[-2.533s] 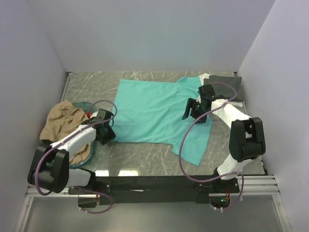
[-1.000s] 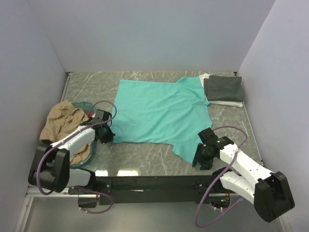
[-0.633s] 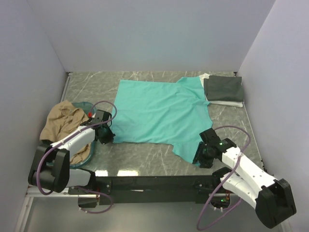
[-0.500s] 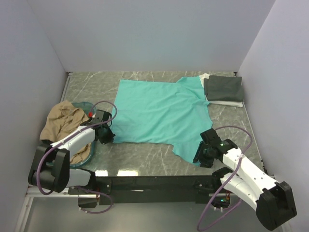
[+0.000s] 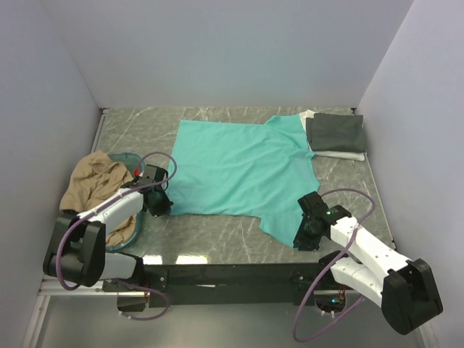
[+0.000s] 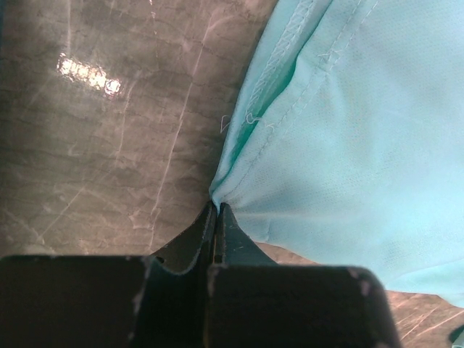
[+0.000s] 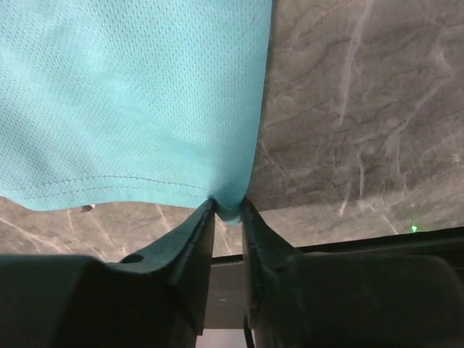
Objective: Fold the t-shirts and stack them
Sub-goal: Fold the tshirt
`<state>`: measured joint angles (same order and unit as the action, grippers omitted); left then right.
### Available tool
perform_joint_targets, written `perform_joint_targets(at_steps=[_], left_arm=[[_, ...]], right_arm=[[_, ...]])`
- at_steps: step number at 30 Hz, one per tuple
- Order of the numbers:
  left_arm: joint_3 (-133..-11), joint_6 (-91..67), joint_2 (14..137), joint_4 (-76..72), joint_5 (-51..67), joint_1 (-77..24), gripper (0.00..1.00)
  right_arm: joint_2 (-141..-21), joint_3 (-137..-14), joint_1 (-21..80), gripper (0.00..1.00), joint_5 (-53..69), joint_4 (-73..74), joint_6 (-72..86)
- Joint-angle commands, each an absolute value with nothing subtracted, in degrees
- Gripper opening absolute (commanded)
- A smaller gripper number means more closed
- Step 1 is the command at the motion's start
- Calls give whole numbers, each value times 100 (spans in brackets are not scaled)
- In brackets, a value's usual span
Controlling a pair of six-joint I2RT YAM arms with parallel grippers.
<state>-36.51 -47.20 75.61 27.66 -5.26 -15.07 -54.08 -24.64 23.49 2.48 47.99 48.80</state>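
Note:
The teal-green t-shirt (image 5: 239, 170) lies spread flat on the marble table. My left gripper (image 5: 161, 205) (image 6: 217, 205) is shut on its near left edge, and the hem (image 6: 290, 123) bunches into the jaws. At the near right corner my right gripper (image 5: 303, 235) (image 7: 228, 206) pinches a small fold of the teal t-shirt (image 7: 130, 101) between both fingers. A tan t-shirt (image 5: 93, 187) lies crumpled at the left. A folded dark grey t-shirt (image 5: 335, 132) rests on a white one (image 5: 342, 154) at the far right.
A teal plastic basket (image 5: 125, 157) sits under the tan shirt at the left. Grey walls close in the table on three sides. The black rail (image 5: 232, 275) with the arm bases runs along the near edge.
The right arm came from the shirt's far right side to its near right corner. Its jaws have narrowed onto the cloth over the last second. The left arm has not moved.

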Motion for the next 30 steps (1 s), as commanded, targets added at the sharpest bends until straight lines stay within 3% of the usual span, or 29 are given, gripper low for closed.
perform_joint_targets(at_steps=[1, 4, 7, 30], left_arm=[[-3771, -4641, 7515, 2725, -483, -1494, 1], [-3762, -4623, 7497, 2760, -483, -1494, 1], [-3788, -4597, 7409, 2926, -536, -1494, 1], [-3894, -5291, 6223, 4087, -527, -1494, 1]], right_arm=[[-5546, -2443, 2373, 27, 97, 4650, 4896], [-5695, -2487, 2373, 17, 97, 4658, 4825], [-5722, -2540, 2373, 0, 149, 4798, 4790], [-5625, -3718, 2786, 0, 404, 6574, 4895]])
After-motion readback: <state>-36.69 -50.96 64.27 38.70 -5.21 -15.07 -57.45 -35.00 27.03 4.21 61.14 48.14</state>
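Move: The left gripper already has the t-shirt's near left corner shut in its fingers; the shirt's middle lies some 12 cm ahead and 21 cm to its right, and the basket's middle about 19 cm to its left and 2 cm farther out. The right gripper stands with the corner of the near sleeve between its half-open fingers, the shirt's middle roughly 22 cm ahead and 16 cm to its left, the table's near edge about 4 cm behind. Shut the right fingers fully so they pinch the sleeve corner, then lift it nearly 4 cm, easing back a little towards the table's near edge. Meanwhile keep the left fingers shut on the shirt's corner, raise it about 3 cm, and draw it back just as far, away from the shirt's middle. ##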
